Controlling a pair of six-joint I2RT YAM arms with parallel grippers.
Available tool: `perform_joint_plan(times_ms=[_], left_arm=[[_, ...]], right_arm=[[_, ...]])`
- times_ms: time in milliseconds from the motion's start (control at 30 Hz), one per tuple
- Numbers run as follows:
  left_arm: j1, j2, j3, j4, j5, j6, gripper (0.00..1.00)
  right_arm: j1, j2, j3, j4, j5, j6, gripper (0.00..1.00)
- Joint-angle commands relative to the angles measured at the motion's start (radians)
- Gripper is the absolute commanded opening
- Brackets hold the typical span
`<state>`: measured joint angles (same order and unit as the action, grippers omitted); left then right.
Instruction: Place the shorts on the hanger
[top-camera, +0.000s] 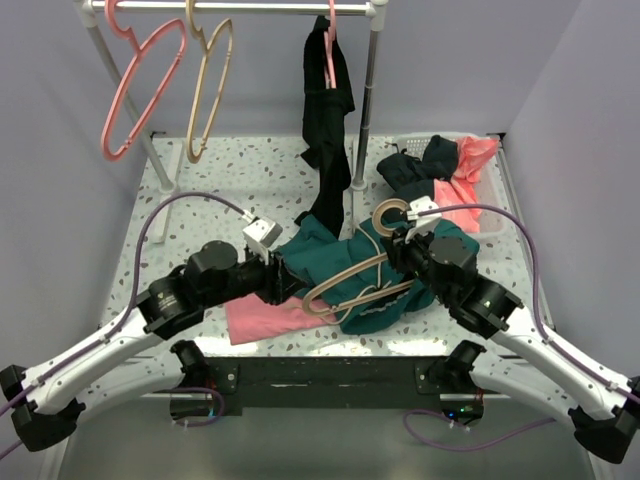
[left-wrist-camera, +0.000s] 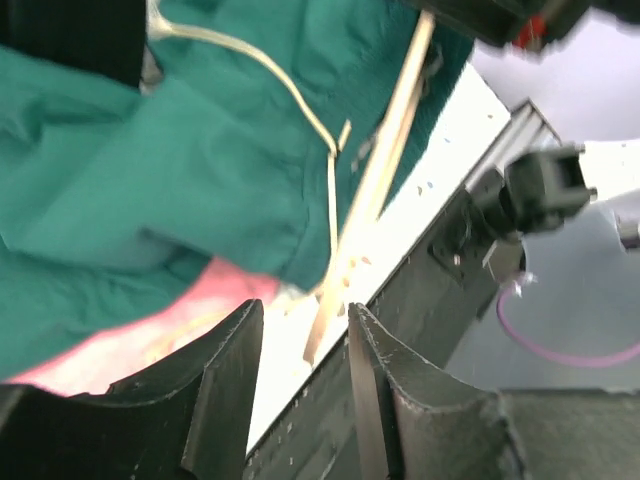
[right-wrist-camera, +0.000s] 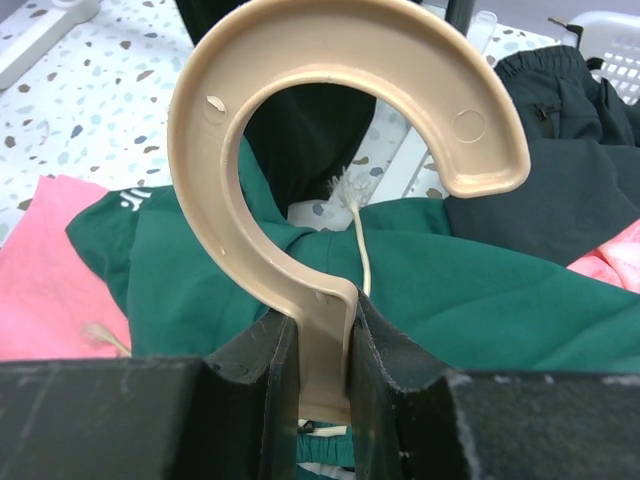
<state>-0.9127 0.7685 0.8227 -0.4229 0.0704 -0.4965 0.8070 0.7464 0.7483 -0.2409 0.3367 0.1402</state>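
The teal-green shorts (top-camera: 322, 252) lie crumpled on the table between both arms, their white drawstring (right-wrist-camera: 360, 240) trailing over the fabric. A tan hanger (top-camera: 345, 282) lies across them. My right gripper (right-wrist-camera: 322, 322) is shut on the hanger's neck just below its curved hook (right-wrist-camera: 300, 40). My left gripper (left-wrist-camera: 305, 315) is open at the shorts' left edge. One end of the hanger's thin bar (left-wrist-camera: 385, 170) points toward the gap between its fingers without touching them. The shorts (left-wrist-camera: 150, 170) fill the upper left of the left wrist view.
A flat pink cloth (top-camera: 262, 318) lies under the shorts. The rack at the back carries pink hangers (top-camera: 140, 90), a second tan hanger (top-camera: 208, 90) and a long black garment (top-camera: 328, 120). A white basket (top-camera: 492, 215) with dark and pink clothes stands at the right.
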Motion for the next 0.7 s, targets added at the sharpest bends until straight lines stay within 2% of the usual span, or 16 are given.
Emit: perform_joint_plan(times_ms=[0,100,233,433,500,567,667], left_arm=[[-0.043,-0.087,-0.095,-0.039,0.057,-0.013,0.43],[-0.145,-0.150,-0.184,-0.027,-0.047,-0.097,0.43],[-0.338,-0.160,-0.298,0.041,-0.188,-0.253,0.41],[-0.570,-0.042,-0.393,0.254,-0.516,-0.362,0.43],[-0.600,0.041,-0.404,0.357,-0.619,-0.367,0.45],[-0.612,0.133,-0.402,0.463,-0.667,-0.370,0.46],[-0.614,0.259,-0.392,0.599,-0.733,-0.350,0.51]], right_arm=[[0.003,0.018,0.036,0.038,0.082,0.009,0.00],[0.003,0.027,0.037,0.040,0.111,0.032,0.00],[0.003,0.036,0.052,0.032,0.142,0.058,0.00],[0.001,0.056,0.071,0.023,0.174,0.076,0.00],[0.003,0.059,0.075,0.022,0.168,0.079,0.00],[0.001,0.056,0.079,0.015,0.171,0.085,0.00],[0.003,0.048,0.079,0.011,0.171,0.087,0.00]])
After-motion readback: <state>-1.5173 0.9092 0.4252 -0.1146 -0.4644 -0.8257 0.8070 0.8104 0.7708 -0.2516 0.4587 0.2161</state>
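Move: The near-left edge of the shorts, which my empty left hand is heading for, lies about 17 cm to its right, level fore and aft, and some 21 cm below. The hanger's left end stands between, roughly 8 cm to this hand's right and 8 cm lower. The pink cloth lies about 5 cm ahead of it and 24 cm down. From my right hand, that shorts edge is about 14 cm left, 7 cm back and 22 cm below. I drop my left hand about 15 cm, first drawing it some 10 cm back out from the hanger's left end, then swinging it right and slightly forward again, low beside the near-left edge of the shorts, fingers kept half open and touching nothing. My right hand keeps its pinch on the hanger's neck, easing a centimetre or so forward and right while it turns just under 10 degrees clockwise. ##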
